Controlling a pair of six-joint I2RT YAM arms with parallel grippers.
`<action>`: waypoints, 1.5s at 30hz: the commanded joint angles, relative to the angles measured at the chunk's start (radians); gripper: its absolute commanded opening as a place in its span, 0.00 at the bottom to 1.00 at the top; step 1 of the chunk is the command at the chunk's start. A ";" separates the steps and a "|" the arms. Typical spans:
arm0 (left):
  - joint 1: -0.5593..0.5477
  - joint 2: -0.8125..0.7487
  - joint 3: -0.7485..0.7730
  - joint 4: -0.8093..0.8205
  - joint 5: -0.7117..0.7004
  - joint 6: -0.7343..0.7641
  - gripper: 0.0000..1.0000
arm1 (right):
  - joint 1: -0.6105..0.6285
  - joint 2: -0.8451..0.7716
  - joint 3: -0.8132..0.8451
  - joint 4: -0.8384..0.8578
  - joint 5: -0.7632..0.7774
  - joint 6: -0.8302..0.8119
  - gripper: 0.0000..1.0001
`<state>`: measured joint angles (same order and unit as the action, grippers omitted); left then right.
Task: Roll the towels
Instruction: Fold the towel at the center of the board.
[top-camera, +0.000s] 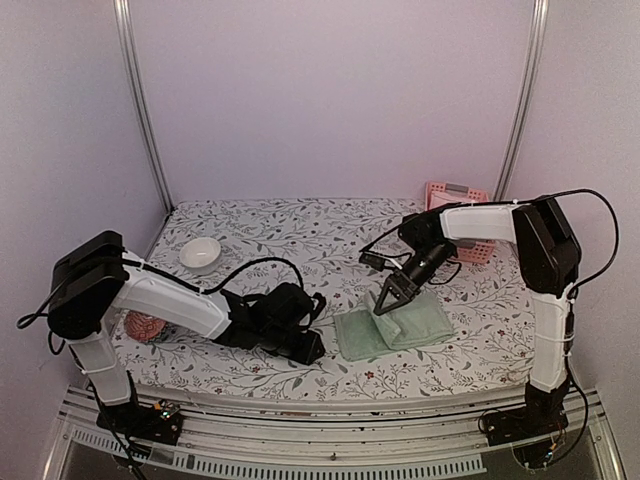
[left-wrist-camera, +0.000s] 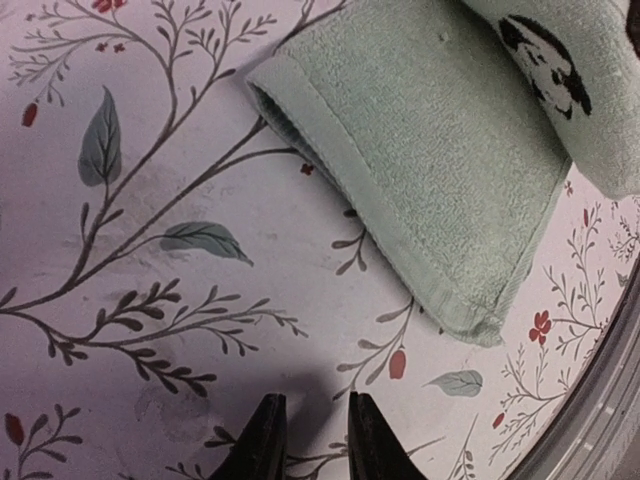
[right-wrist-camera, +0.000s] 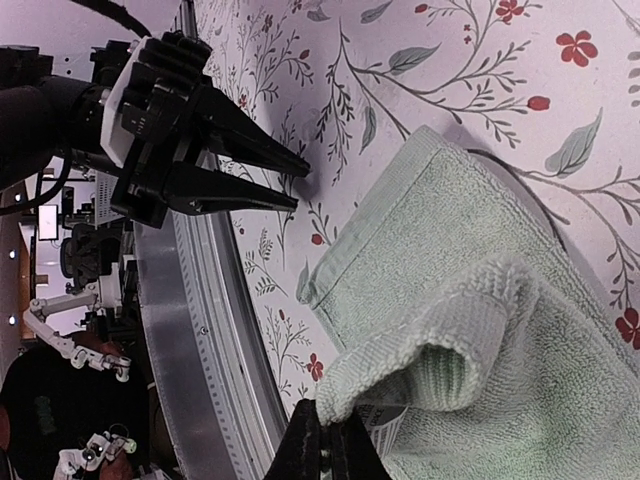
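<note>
A pale sage-green towel lies folded on the floral cloth, right of centre and near the front edge. My right gripper is shut on its raised left edge, pinching the hem beside a white label. The lifted flap carries a black-and-white panda patch. In the right wrist view the right gripper shows only its closed tips against the towel. My left gripper hovers low over bare cloth just left of the towel, jaws apart and holding nothing. The right wrist view shows the left gripper too.
A white bowl sits at the back left. A pink slatted basket stands at the back right behind the right arm. A red patterned object lies behind the left arm. A metal rail runs along the table's front edge.
</note>
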<state>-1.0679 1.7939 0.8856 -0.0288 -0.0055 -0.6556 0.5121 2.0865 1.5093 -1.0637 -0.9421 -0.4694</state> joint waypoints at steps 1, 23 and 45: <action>0.012 0.041 0.019 0.030 0.032 -0.001 0.25 | 0.010 0.035 0.047 0.002 -0.030 0.018 0.03; 0.025 0.107 0.054 0.066 0.070 0.015 0.25 | 0.061 0.091 0.113 -0.022 -0.058 0.023 0.12; 0.056 0.003 0.183 -0.073 -0.049 0.089 0.27 | -0.070 -0.198 -0.016 0.059 0.350 -0.040 0.35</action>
<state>-1.0363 1.7901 0.9531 -0.0544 -0.0189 -0.6273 0.4492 1.9594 1.5555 -1.0843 -0.7692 -0.5125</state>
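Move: The right hand holds the towel's raised flap. The towel's left edge, where the flap is going, lies about 7 cm left, 2 cm back and 7 cm below. The towel's right fold lies some 14 cm right and 1 cm ahead, and the basket about 16 cm right and 23 cm ahead. From the left hand, the towel's left edge is some 4 cm right and 4 cm ahead, slightly below. Keeping its pinch on the towel's flap, the right hand carries it about 2.5 cm left, with a slight lift and then a dip, and opens to let go of it over the lower layer. It then withdraws right, forward and up, about 8 cm in all, its fingers tipping some 15 degrees steeper. The left hand, fingers steady, edges nearly 3 cm right, returns most of the way, then starts rising and forward. ##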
